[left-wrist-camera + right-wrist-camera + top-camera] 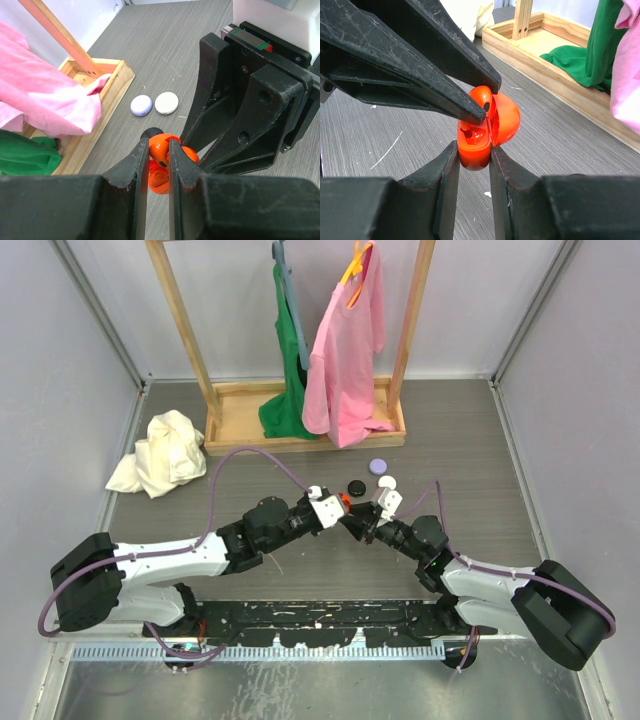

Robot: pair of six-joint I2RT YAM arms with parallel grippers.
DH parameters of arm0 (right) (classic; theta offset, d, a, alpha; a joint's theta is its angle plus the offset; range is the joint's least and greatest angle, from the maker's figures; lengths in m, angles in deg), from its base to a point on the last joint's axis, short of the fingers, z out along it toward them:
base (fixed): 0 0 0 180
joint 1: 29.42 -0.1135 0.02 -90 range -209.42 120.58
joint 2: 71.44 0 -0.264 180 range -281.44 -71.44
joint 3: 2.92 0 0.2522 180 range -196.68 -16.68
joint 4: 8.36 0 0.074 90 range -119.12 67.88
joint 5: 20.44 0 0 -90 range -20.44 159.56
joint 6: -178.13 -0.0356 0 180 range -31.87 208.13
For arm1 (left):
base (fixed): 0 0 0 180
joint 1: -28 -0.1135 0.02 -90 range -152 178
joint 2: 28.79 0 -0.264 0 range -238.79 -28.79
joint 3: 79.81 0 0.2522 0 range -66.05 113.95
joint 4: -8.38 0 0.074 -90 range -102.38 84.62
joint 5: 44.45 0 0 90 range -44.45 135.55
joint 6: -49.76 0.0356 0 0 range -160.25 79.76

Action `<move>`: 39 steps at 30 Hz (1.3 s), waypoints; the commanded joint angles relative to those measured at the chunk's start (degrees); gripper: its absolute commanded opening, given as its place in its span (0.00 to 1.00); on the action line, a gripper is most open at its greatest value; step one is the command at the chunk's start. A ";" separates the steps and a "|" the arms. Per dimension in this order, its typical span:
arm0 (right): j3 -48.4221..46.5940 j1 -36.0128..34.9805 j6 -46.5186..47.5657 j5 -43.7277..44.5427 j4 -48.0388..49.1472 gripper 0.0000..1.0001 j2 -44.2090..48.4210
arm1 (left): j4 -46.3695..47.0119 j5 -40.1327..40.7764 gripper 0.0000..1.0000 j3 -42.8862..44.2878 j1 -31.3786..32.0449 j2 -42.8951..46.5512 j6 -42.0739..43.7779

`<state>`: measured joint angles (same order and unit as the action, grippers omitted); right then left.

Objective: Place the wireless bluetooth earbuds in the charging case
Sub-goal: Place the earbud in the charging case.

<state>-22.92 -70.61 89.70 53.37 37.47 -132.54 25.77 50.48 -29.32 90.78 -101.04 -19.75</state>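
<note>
The orange charging case [476,150] is held well above the table with its lid [507,120] swung open; my right gripper [474,149] is shut on its lower half. My left gripper [159,145] is shut on an orange earbud [160,151], which sits at the mouth of the case [159,182] below it. In the right wrist view the left fingertips [479,112] reach into the open case from the upper left. From above, the two grippers meet tip to tip around the orange case [347,502] at mid-table.
A purple case [377,466], a white case [386,482] and a black round case [354,488] lie just beyond the grippers. A wooden rack base [240,415] with a pink shirt [345,350] and a green shirt [290,390] stands behind. A white cloth [160,455] lies at the left.
</note>
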 commanded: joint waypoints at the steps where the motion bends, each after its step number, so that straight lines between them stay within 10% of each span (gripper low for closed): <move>1: -1.65 -0.32 -0.26 -0.34 4.39 0.01 1.10 | 4.80 1.52 0.00 1.19 0.20 0.47 1.74; 20: -0.83 -0.29 -0.74 0.90 5.84 0.01 1.97 | -2.49 -1.40 0.02 1.50 0.17 0.16 1.61; 39: -1.34 -0.29 0.14 -2.59 5.89 0.01 0.42 | -22.98 1.73 0.64 8.74 -2.63 10.02 -18.29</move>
<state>-22.90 -70.67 89.37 52.67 38.33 -131.95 9.42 51.44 -25.12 90.30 -94.05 -29.31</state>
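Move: The open red case is right at the left fingertips, its middle some 2 cm below and 1 cm to the right, with the pinched earbud already over it. For the right hand the case is in its pads, middle about 1 cm ahead, 1 cm left and 1 cm up. On the table, roughly 15 cm below the left hand, lie the black disc 6 cm ahead and 4 cm right, and the white disc 7 cm ahead and 12 cm right. The earbud, still pinched in the left fingers, is eased about 1 cm down into its socket while the right hand keeps its grip on the case and stays almost in place. Then the left fingers open wide, let go of the earbud and back off about 2 cm to the left, rising about 2 cm from the low point as the hand tips down some 10 degrees. ##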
